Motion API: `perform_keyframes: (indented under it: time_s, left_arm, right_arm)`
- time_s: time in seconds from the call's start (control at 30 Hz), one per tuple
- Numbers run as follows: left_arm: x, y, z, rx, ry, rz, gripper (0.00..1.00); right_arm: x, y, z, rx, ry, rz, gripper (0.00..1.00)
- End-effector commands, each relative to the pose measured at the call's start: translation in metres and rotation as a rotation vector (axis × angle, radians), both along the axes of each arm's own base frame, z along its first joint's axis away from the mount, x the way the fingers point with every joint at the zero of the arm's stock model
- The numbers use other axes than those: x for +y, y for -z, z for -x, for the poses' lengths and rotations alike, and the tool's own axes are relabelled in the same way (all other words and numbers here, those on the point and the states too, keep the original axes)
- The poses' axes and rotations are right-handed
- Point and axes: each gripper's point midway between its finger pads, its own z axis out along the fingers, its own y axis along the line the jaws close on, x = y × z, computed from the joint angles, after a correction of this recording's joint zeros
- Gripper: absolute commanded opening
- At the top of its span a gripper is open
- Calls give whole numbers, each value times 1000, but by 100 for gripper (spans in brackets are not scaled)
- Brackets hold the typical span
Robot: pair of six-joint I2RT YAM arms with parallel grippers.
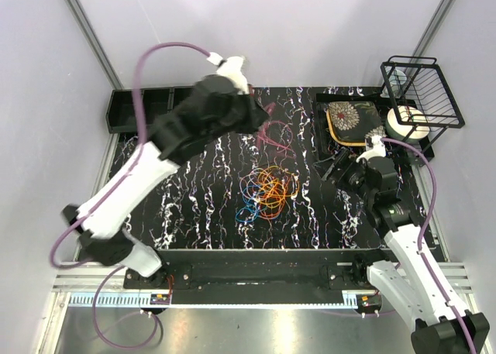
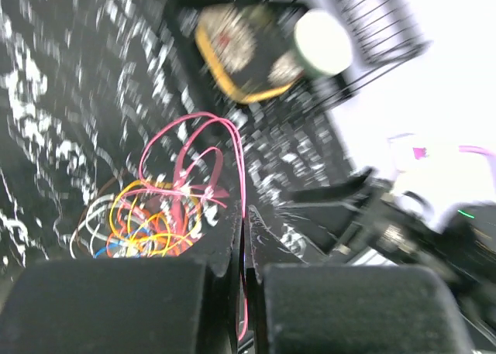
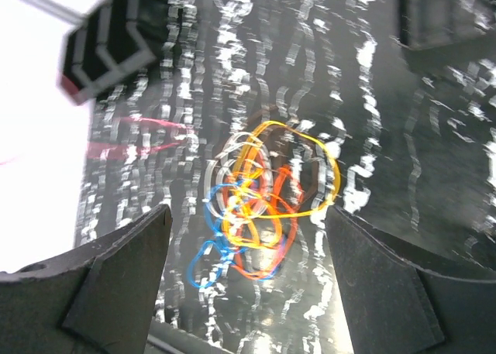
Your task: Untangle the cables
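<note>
A tangle of thin cables, orange, yellow, blue and whitish, lies on the black marbled table mid-way between the arms; it also shows as the cable heap and the cable knot. My left gripper hangs above the table's back half, shut on a pink-red cable that hangs from its jaws in loose loops, clear of the heap. That same pink-red cable trails down towards the heap. My right gripper stands open to the right of the tangle, facing it, with nothing between its fingers.
A black tray with a yellow-edged patterned pad stands at the back right. Beside it are a black wire basket and a white roll. A black compartment bin sits at the back left.
</note>
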Motion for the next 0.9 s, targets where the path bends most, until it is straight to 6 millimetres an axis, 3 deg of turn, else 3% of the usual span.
perform_keyframes:
  time_s: [0.0, 0.1, 0.13, 0.2, 0.23, 0.3, 0.33, 0.43, 0.67, 0.87]
  left_arm:
    - [15, -22, 18, -95, 55, 9, 0]
    - [18, 5, 19, -73, 49, -12, 0]
    - [19, 29, 20, -40, 53, -41, 0]
    - [17, 47, 20, -22, 57, -48, 0]
    - [21, 73, 20, 12, 46, -88, 0]
    - [25, 94, 18, 40, 20, -111, 0]
    - [29, 114, 18, 74, 11, -143, 0]
    - [37, 140, 16, 131, -3, -170, 0]
    - [51, 152, 10, 148, -27, -207, 0]
    - [86, 132, -17, 86, -119, -257, 0]
  right_arm:
    - [19, -41, 5, -113, -118, -55, 87]
    - [25, -37, 6, -109, -144, -81, 88]
    - [26, -35, 6, -104, -147, -88, 87]
    - [27, -25, 7, -74, -145, -100, 87]
    - [29, -21, 7, -60, -152, -105, 87]
    - [29, -12, 9, -35, -154, -110, 87]
    - [30, -9, 10, -28, -157, -110, 87]
    - [27, 1, 11, -13, -145, -94, 87]
    - [13, 28, 7, 51, -80, -24, 87]
    - [-16, 48, 2, 110, 52, 108, 87]
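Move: The left hand already holds the pink cable high above the table. The remaining tangle's middle lies some 33 cm below this hand, about 2 cm back and level with it sideways. The blue coil is about 8 cm back and 6 cm left of the hand, the yellow loop at the tangle's right edge about 7 cm right and 1 cm back, both at table height. From the right hand the tangle lies about 17 cm left, level fore-and-aft and 15 cm below. Up a last 4 cm or so while easing back and left, the left hand then lowers the pink cable quickly by about 22 cm and drifts left towards the tangle's left side, fingers still shut on the cable, its wrist tipping the fingertips further down and rolling its left side up some 15 degrees. The empty right hand, still wide open, bobs up and left a couple of centimetres, then sinks about 6 cm. ##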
